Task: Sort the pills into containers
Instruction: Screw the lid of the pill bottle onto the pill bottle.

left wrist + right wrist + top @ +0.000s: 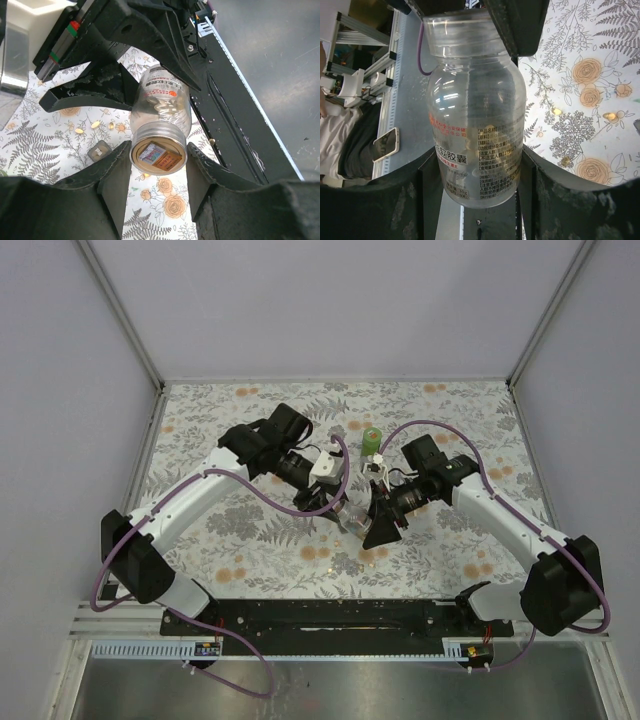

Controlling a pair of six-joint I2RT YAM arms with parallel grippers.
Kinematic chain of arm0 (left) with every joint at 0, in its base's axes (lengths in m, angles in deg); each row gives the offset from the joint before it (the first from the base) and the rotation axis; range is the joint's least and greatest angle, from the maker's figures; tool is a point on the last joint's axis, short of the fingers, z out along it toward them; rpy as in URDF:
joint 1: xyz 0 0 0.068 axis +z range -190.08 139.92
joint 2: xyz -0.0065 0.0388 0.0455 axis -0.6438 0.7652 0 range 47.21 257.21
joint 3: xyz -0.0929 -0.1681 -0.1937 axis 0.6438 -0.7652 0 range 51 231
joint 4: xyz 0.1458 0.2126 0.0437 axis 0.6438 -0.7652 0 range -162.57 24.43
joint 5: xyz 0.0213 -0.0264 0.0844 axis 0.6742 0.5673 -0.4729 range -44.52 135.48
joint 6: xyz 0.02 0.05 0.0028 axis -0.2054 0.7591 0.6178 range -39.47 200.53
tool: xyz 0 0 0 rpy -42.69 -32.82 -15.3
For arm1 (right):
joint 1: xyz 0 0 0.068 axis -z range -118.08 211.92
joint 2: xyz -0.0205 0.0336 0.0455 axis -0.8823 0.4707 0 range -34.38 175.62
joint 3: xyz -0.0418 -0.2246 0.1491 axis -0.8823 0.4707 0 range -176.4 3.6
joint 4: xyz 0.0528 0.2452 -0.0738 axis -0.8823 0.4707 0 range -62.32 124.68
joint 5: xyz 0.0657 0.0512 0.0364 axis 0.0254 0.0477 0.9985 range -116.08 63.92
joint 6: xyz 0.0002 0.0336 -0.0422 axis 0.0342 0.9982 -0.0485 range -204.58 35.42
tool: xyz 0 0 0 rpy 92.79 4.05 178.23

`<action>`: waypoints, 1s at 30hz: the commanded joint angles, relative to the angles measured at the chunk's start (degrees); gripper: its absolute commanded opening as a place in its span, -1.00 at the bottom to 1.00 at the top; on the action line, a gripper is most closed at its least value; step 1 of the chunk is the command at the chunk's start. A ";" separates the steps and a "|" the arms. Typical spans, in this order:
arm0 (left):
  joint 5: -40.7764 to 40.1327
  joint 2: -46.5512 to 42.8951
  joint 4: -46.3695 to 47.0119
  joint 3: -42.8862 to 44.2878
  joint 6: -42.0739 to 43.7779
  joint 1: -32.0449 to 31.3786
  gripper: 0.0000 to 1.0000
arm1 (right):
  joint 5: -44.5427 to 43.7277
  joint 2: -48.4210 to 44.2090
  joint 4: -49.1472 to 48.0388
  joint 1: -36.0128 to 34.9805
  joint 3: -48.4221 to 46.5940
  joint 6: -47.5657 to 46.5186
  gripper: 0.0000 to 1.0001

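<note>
A clear plastic pill bottle (pixel 477 130) with red and black print hangs on its side above the floral table, between both arms. My right gripper (pixel 477 185) is shut on its body near the base. The bottle's clear screw cap (pixel 158 155) sits between the fingers of my left gripper (pixel 158 165), which is shut on it. A few pale capsules show inside the bottle (pixel 165 105). Loose yellow pills (pixel 95 124) lie on the table below, and other pills (pixel 556 111) show in the right wrist view. From above, the bottle (pixel 353 512) is mostly hidden by the two grippers.
A green-capped container (pixel 372 438) stands just behind the grippers, with a small white object (pixel 376 464) beside it. A small grey square piece (pixel 98 150) lies near the pills. The black rail (pixel 340 615) runs along the table's near edge.
</note>
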 commanded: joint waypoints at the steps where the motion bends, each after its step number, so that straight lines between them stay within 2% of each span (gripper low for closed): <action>1: 2.30 -2.25 -1.44 -0.95 5.43 -1.89 -0.55 | 5.92 0.67 -3.62 0.65 -4.06 0.50 -1.00; 4: 1.24 -2.26 -1.44 -0.60 5.70 -1.98 -0.46 | 6.10 0.67 -3.62 0.57 -4.06 0.59 -1.00; 5: 1.16 -2.17 -1.53 -0.34 5.52 -1.98 -0.37 | 5.93 0.59 -3.62 0.57 -4.06 0.50 -1.00; 9: 1.33 -2.34 -1.53 -0.34 5.17 -1.89 0.06 | 4.35 -0.20 -3.97 0.57 -3.80 0.15 -1.00; 13: 0.98 -3.48 1.45 -2.17 2.63 -1.89 0.57 | 2.94 -1.26 -4.58 0.57 -3.09 0.41 -1.00; 16: 0.37 -5.59 6.10 -4.99 0.25 -1.89 0.81 | 2.33 -1.61 -5.20 0.65 -2.74 0.77 -1.00; 19: -0.51 -7.00 9.63 -6.31 -2.73 -1.89 0.90 | 1.62 -2.05 -5.55 0.57 -2.39 0.77 -1.00; 23: -0.96 -6.74 11.56 -6.31 -7.73 -0.75 0.92 | -0.13 -3.01 -6.60 0.57 -1.77 1.12 -1.00; 30: -3.76 -7.26 17.89 -5.53 -25.93 2.06 0.90 | -9.96 -7.67 -13.19 0.65 1.56 4.89 -1.00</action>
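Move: The left fingers already grip the lid, which sits on the bottle mouth right at their hand point. From the right hand, which holds the bottle body, the lid is about 5 cm to the left, 3 cm ahead and 4 cm higher. The pill box lies on the table about 6 cm ahead of the left hand, 3 cm to its right and some 18 cm below; the green-capped bottle stands roughly 25 cm ahead and 9 cm right, 16 cm lower. Left opens wide off the lid, easing back then forward; right carries the bottle forward-up about 2 cm. ##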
